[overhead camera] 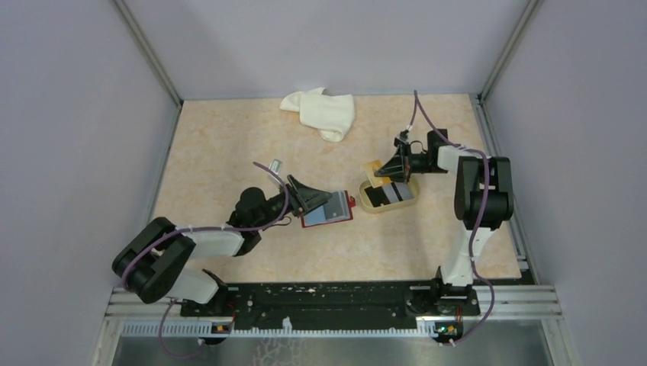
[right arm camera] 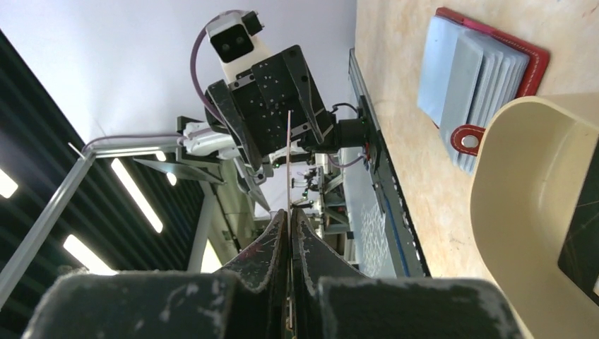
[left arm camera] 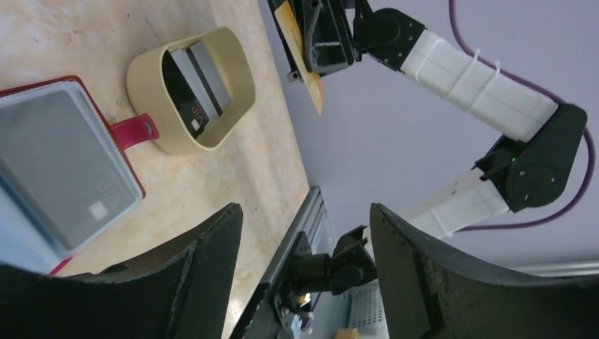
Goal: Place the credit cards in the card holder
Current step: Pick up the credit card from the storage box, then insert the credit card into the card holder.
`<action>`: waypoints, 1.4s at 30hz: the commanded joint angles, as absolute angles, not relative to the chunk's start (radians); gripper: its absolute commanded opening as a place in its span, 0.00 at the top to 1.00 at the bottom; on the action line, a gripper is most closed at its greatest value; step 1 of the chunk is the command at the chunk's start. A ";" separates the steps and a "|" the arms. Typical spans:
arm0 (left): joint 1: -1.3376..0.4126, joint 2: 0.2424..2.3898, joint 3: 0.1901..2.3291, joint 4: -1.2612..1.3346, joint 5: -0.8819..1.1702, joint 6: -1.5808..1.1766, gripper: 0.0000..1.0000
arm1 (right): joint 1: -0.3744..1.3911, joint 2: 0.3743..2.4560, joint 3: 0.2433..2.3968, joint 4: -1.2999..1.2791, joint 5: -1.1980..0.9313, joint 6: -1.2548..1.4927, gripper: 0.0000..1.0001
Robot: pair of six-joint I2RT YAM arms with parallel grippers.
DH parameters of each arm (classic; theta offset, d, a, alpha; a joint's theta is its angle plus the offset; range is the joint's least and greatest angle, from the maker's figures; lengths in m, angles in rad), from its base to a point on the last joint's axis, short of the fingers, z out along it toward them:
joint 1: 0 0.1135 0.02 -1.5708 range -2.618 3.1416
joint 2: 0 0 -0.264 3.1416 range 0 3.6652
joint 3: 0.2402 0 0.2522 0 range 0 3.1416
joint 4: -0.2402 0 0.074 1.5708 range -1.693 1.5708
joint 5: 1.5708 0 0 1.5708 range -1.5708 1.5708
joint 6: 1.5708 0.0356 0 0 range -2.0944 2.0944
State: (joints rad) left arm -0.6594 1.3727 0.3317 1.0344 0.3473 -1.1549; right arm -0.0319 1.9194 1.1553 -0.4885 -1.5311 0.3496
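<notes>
The dark red card holder [overhead camera: 329,210] lies open on the table, a grey card [left arm camera: 67,166] showing in its top sleeve and its snap tab [left arm camera: 135,131] pointing at the beige tray [overhead camera: 368,203]. My left gripper [overhead camera: 313,197] hovers at the holder's left edge, open with nothing between its fingers [left arm camera: 212,254]. Over the tray's far end, my right gripper [overhead camera: 385,169] is shut on a tan credit card [overhead camera: 372,169], which appears edge-on [right arm camera: 289,162] in the right wrist view. Dark credit cards [overhead camera: 391,194] lie inside the tray.
A crumpled white cloth [overhead camera: 324,113] lies at the back of the table. Grey walls close in the left, right and rear sides. The black base rail [overhead camera: 328,297] runs along the near edge.
</notes>
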 commanded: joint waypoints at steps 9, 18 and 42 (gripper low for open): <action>-0.730 1.688 0.550 1.230 0.183 -1.309 0.37 | 0.050 1.954 1.245 -0.781 -1.592 0.025 1.00; -0.730 1.888 0.676 1.333 0.202 -1.382 0.39 | 0.110 1.955 1.296 -0.932 -1.557 -0.179 1.00; -0.716 1.784 0.445 1.633 0.255 -1.140 1.00 | 0.194 1.944 1.385 -1.177 -1.452 -0.545 0.58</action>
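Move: The gold credit card, still pinched in the right fingers, lies about 9 cm ahead of the left hand and 15 cm to its right, roughly level. From the right hand, the left gripper is some 9 cm back and 17 cm left. The storage box is about 3 cm back, 4 cm right and 12 cm below the right hand; the open card holder is 7 cm back, 16 cm left and 14 cm below it. Left hand reaches about 10 cm forward-right, pinches the card brought back-left, then draws back as right fingers open. ##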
